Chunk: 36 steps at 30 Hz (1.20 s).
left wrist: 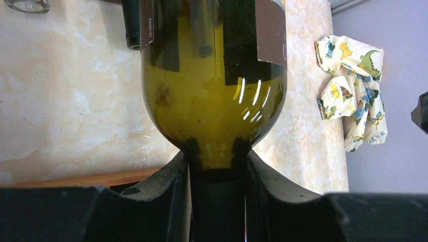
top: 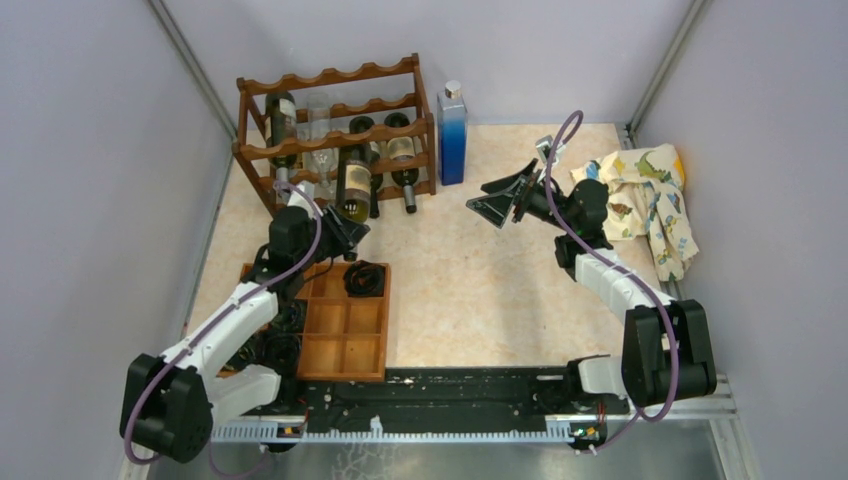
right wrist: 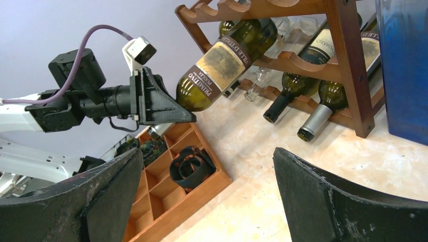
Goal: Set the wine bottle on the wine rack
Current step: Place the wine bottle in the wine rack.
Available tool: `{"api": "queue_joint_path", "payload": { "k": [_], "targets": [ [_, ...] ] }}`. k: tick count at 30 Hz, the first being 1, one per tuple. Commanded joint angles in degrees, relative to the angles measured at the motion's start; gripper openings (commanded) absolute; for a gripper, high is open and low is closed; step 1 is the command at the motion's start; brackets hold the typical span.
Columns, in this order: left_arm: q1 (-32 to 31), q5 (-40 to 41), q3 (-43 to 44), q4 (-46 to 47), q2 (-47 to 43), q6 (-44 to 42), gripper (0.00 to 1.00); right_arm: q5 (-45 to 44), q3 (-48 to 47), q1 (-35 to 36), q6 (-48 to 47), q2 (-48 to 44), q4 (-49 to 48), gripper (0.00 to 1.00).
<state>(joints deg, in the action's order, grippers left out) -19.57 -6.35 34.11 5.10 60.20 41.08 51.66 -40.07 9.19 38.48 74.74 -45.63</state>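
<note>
The green wine bottle (top: 352,182) with a brown and cream label lies tilted, its base end up against the dark wooden wine rack (top: 330,78) and its neck pointing down toward me. My left gripper (top: 345,232) is shut on the neck, just below the shoulder (left wrist: 212,101), with one finger on each side. From the right wrist view the wine bottle (right wrist: 222,65) rests across a scalloped rail of the wine rack (right wrist: 348,60). My right gripper (right wrist: 207,196) hangs open and empty over the middle of the table, right of the rack.
Other bottles (right wrist: 303,75) and a glass lie in the rack's lower tiers. A tall blue bottle (top: 452,135) stands right of the rack. A wooden compartment tray (top: 345,330) holding dark coiled straps sits under the left arm. A dinosaur-print cloth (top: 645,195) lies at the far right.
</note>
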Motion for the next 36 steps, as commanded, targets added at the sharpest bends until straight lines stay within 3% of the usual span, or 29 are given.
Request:
{"api": "queue_joint_path", "payload": {
  "k": [1,36],
  "targets": [
    [0.76,-1.49,4.95,11.72,1.70,-2.09,0.00,-0.24,-1.14,-0.49,-1.36,-1.40,-2.93,0.98],
    [0.76,9.14,29.23,11.07,28.61,-10.24,0.00,-0.68,-1.23,-0.84,-1.30,-1.55,-4.24,0.98]
  ]
}}
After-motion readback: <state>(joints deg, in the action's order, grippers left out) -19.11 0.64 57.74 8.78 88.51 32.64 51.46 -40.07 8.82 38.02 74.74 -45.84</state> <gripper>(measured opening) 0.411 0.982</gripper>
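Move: The left hand grips the wine bottle by its neck, base towards the rack. The empty third slot from the left, on the middle front rail, lies about 18 cm ahead, 1 cm right and roughly level. The clear bottle's middle is some 24 cm ahead and 9 cm left; a dark bottle below the slot is about 19 cm ahead, 3 cm right and 10 cm down. The slot is some 17 cm ahead of the right hand, 31 cm left and 10 cm lower. Still pinching the bottle's neck between its fingers, the left hand pushes it base first into the rack, under the top front rail and over the middle one. It travels about 12 cm forward, gathering a little speed and staying almost level, while the wrist rolls some 10 degrees, left side rising. The grip stays unchanged; whether the bottle bears on the rail can't be seen. ##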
